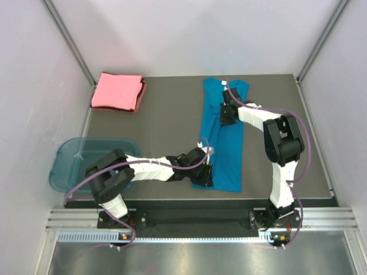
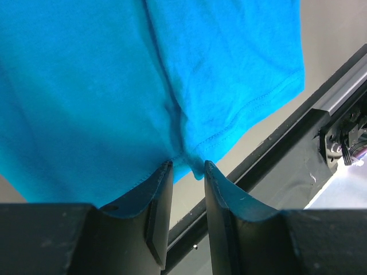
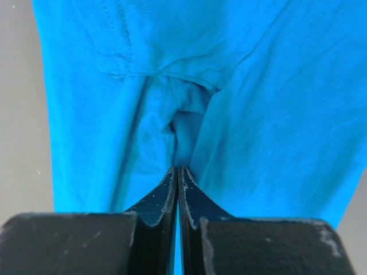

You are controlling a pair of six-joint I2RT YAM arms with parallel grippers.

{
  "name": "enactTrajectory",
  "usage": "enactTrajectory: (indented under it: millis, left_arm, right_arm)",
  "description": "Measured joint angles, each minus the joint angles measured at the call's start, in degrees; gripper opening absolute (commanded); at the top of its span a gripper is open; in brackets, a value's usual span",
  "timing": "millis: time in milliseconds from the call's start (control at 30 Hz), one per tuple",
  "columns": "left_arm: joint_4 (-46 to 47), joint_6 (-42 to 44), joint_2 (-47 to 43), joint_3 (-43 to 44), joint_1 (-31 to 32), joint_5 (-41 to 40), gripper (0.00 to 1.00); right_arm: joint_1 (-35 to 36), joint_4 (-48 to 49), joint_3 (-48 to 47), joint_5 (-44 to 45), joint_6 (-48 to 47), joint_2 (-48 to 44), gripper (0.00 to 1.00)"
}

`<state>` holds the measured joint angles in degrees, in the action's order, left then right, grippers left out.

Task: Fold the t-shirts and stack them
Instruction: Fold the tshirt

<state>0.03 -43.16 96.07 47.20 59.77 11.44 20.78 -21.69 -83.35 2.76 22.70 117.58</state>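
The teal-blue t-shirt (image 1: 226, 150) lies on the table as a long narrow strip running near to far, its white neck label (image 1: 223, 84) at the far end. My right gripper (image 1: 227, 113) sits on the shirt's far part, shut on a raised pinch of the teal cloth (image 3: 183, 123). My left gripper (image 1: 207, 172) is at the shirt's near left corner. In the left wrist view its jaws stand apart at the hem (image 2: 229, 129), with a small bunch of cloth between the fingertips (image 2: 163, 172). The salmon-pink t-shirt (image 1: 117, 91) lies folded at the far left.
A translucent blue tub (image 1: 74, 166) sits on the table's left near corner. White walls and metal frame rails close in the table (image 1: 166, 120) on three sides. The black front rail (image 2: 287, 143) runs just beyond the shirt's near hem.
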Motion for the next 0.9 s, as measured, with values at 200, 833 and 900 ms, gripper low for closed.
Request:
enactTrajectory:
  millis: [200,833,900]
  left_arm:
    - [0.02,-0.24,0.0,-0.13,0.48,0.0,0.33]
    - [-14.4,5.4,-10.58,9.22,-14.14,-3.19,0.39]
    - [-14.97,6.1,-10.14,9.22,-18.56,-3.06,0.39]
  right_arm:
    - [-0.57,-0.59,0.11,0.9,0.0,-1.07,0.0]
    - [0.37,-0.2,2.36,-2.21,2.03,-2.71,0.23]
    - [0.72,-0.2,2.36,-2.32,2.23,-2.71,0.22]
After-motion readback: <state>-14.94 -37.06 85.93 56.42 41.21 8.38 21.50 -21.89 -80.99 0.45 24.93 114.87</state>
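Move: The blue t-shirt's middle lies about 21 cm ahead of the left hand and 5 cm to its right, about 1 cm lower; the hand itself is at the near hem. The blue bin is some 46 cm left of that hand and 8 cm farther out. From the right hand, the t-shirt's middle is about 5 cm back, 2 cm left and 1 cm lower, the pink stack some 45 cm left and 13 cm ahead. Left hand lifts from the hem about 8 cm, swinging 12 cm forward and left; right fingers part slightly. ##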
